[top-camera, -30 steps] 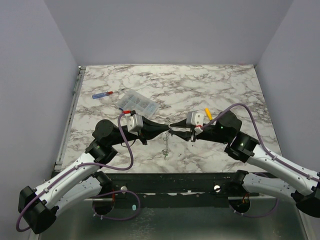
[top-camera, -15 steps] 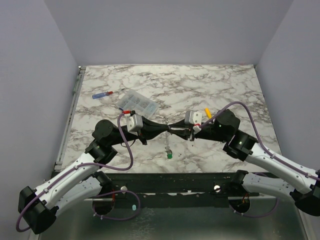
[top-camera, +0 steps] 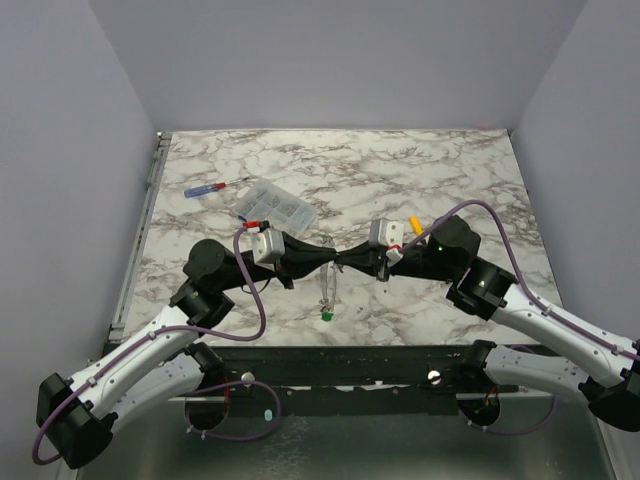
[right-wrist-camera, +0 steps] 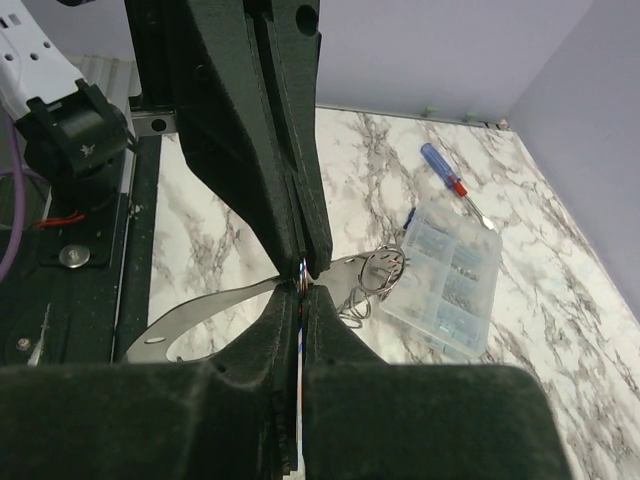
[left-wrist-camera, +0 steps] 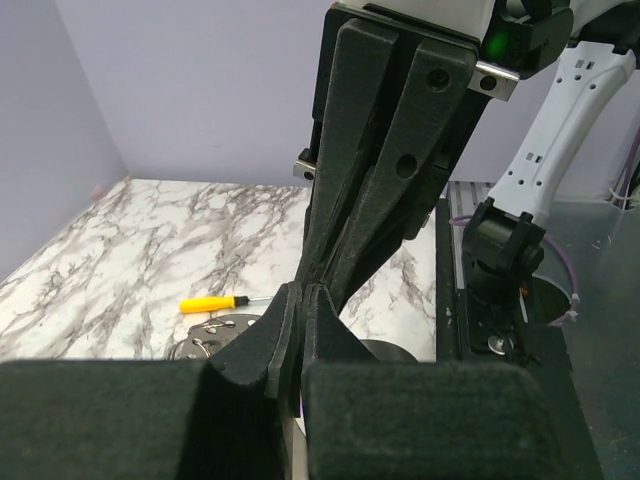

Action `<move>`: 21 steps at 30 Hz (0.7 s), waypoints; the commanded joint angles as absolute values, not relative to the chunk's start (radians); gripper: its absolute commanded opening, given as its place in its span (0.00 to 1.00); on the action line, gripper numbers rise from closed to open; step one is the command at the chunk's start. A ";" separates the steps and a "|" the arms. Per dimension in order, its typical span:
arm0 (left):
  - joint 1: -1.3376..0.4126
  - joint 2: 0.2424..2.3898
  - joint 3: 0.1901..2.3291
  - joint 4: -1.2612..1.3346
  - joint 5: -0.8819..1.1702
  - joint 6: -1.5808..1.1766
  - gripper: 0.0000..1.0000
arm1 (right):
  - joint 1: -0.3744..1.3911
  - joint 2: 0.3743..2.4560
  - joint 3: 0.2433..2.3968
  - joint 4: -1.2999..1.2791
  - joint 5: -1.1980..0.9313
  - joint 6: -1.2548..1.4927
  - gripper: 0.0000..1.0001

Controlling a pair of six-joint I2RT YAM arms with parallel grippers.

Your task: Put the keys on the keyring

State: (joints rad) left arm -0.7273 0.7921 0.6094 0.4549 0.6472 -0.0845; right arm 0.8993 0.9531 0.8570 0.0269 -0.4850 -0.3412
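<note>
My two grippers meet tip to tip above the front middle of the marble table. The left gripper [top-camera: 334,257] [left-wrist-camera: 300,292] is shut, and the keyring [top-camera: 328,288], a thin silver wire loop, hangs down from the meeting point. A green key [top-camera: 326,316] dangles at the loop's lowest point. In the right wrist view the right gripper [top-camera: 347,259] [right-wrist-camera: 303,291] is shut, with a thin strip of the wire showing between its fingertips. Other keys do not show.
A clear compartment box [top-camera: 276,206] [right-wrist-camera: 445,275] lies at the back left, with a red-and-blue screwdriver [top-camera: 210,187] [right-wrist-camera: 448,178] beyond it. A yellow screwdriver [top-camera: 416,226] [left-wrist-camera: 210,302] lies by the right arm. Small metal rings [right-wrist-camera: 380,270] rest on a flat metal plate [right-wrist-camera: 190,318].
The right gripper has closed and both tips have pressed together. The green key came into sight low on the ring, and ring and key swung slightly left.
</note>
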 commanded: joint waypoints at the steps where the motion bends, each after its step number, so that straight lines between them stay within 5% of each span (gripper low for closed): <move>1: -0.730 0.784 0.624 0.500 0.671 -0.085 0.00 | 0.900 0.975 0.894 0.002 -0.500 -0.359 0.01; 7: -0.729 0.775 0.619 0.499 0.661 -0.081 0.00 | 0.900 0.967 0.885 0.002 -0.462 -0.358 0.01; 15: -0.730 0.763 0.649 0.348 0.623 0.043 0.36 | 0.900 0.968 0.935 -0.152 -0.346 -0.401 0.01; 21: -0.729 0.761 0.729 0.090 0.612 0.222 0.44 | 0.900 0.956 0.966 -0.293 -0.263 -0.428 0.01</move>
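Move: The keyring is the thing in play: the part now pinched sits right at the right fingertips and, no more than a centimetre off, at the left ones too, with a long flat metal loop hanging below. From the right hand the clear parts box lies roughly 31 cm ahead, 15 cm to the left, and the yellow screwdriver about 27 cm ahead, 22 cm to the right, both some 24 cm lower on the table. The left hand lets go of the keyring, its fingers spreading to a bit under half open as they dip slightly and the hand sinks about 1 cm, otherwise staying where it is. The right hand, already shut on the keyring, keeps its pinch and draws away from the left fingers, mainly down but also forward and to the right by some 3 to 4 cm in all, its fingertips tipping down and swinging clockwise by roughly 10 degrees. ##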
